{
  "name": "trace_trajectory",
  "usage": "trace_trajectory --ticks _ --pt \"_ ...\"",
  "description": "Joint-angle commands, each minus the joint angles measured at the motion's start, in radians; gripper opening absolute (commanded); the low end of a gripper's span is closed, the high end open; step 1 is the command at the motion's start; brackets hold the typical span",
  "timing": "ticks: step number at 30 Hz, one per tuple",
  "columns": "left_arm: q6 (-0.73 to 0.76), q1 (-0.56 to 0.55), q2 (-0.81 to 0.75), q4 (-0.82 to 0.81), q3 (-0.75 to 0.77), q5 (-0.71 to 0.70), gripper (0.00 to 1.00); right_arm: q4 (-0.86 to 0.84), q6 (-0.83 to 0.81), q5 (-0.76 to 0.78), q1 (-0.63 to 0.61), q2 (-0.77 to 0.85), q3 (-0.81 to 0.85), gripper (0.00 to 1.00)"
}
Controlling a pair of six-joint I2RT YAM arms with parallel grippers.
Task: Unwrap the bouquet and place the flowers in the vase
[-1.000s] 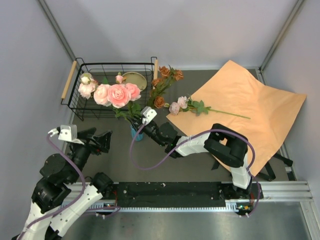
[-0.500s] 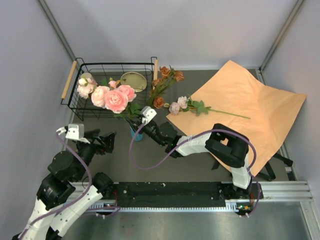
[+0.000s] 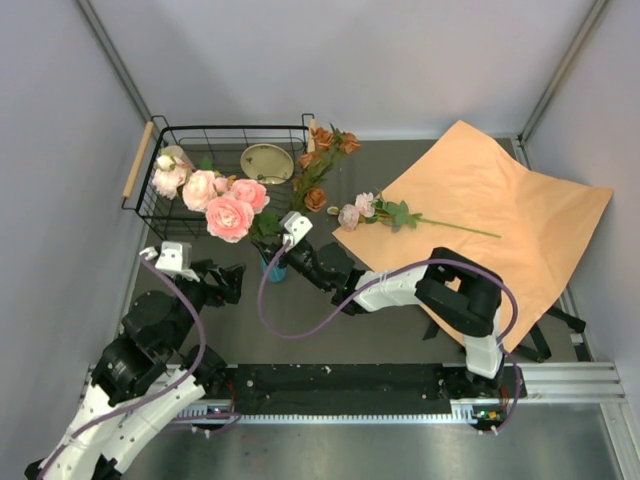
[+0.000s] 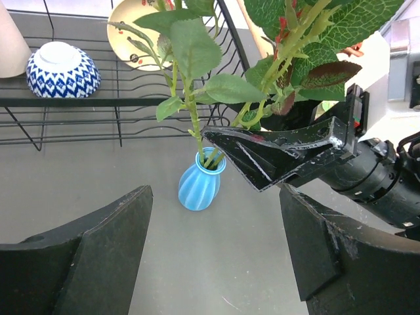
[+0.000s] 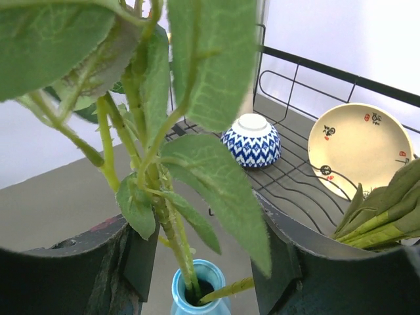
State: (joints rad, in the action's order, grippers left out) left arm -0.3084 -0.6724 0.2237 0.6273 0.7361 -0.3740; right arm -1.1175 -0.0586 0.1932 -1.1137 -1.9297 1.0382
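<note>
The teal vase (image 3: 272, 268) stands in front of the basket with flowers in it: pink peonies (image 3: 228, 205) lean left over the basket and rust-orange roses (image 3: 322, 150) lean back right. My right gripper (image 3: 277, 256) is open just above the vase's neck (image 5: 200, 289). Its fingers (image 5: 308, 275) flank the green stems (image 5: 154, 190) without pressing them. My left gripper (image 3: 228, 283) is open and empty, low and left of the vase (image 4: 199, 187). One more flower (image 3: 400, 214) lies on the unwrapped orange-tan paper (image 3: 510, 200).
A black wire basket (image 3: 152, 205) at the back left holds a blue-and-white bowl (image 4: 62, 69), a cream plate (image 3: 268, 162) and a beige cup (image 4: 10, 46). The paper covers the right half of the table. Grey walls close in on three sides.
My right gripper's jaws have opened off the stems. The pink peonies have sagged left and nearer. My left arm has moved right, closer to the vase.
</note>
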Motion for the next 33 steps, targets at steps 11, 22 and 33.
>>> trace_trajectory --ticks 11,22,33 --pt "0.015 0.0 0.155 -0.146 0.005 0.012 0.84 0.007 -0.003 -0.008 0.011 0.092 -0.021 0.6" --pt "0.02 0.002 0.146 -0.138 0.02 0.032 0.88 0.088 -0.014 -0.063 0.011 0.169 -0.043 0.8" --pt "0.012 0.002 0.152 -0.139 0.009 0.046 0.88 0.266 -0.058 -0.066 0.008 0.212 -0.032 0.99"
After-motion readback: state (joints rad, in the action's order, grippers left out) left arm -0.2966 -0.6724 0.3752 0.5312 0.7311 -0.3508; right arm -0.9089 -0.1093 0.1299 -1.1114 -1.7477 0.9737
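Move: The pink flowers' stems stand in the vase and pass between the right gripper's half-open fingers. From the left gripper they lie about 11 cm ahead, 7 cm right and 6 cm lower. From it too, the vase is 13 cm ahead, 5 right and 19 below, the pink blooms some 6 ahead, straight on and 13 above, and the orange roses 23 ahead, 18 right, level. For the right gripper the vase lies 2 cm ahead, 3 left and 14 below. Open the right gripper from half to fully wide around the pink flowers' stems, then draw it back and to its right about 3 cm, rising a little, away from the vase. Meanwhile bring the left gripper, kept wide open, some 3 cm forward and right towards the stems, sinking slightly, then hold it there. ##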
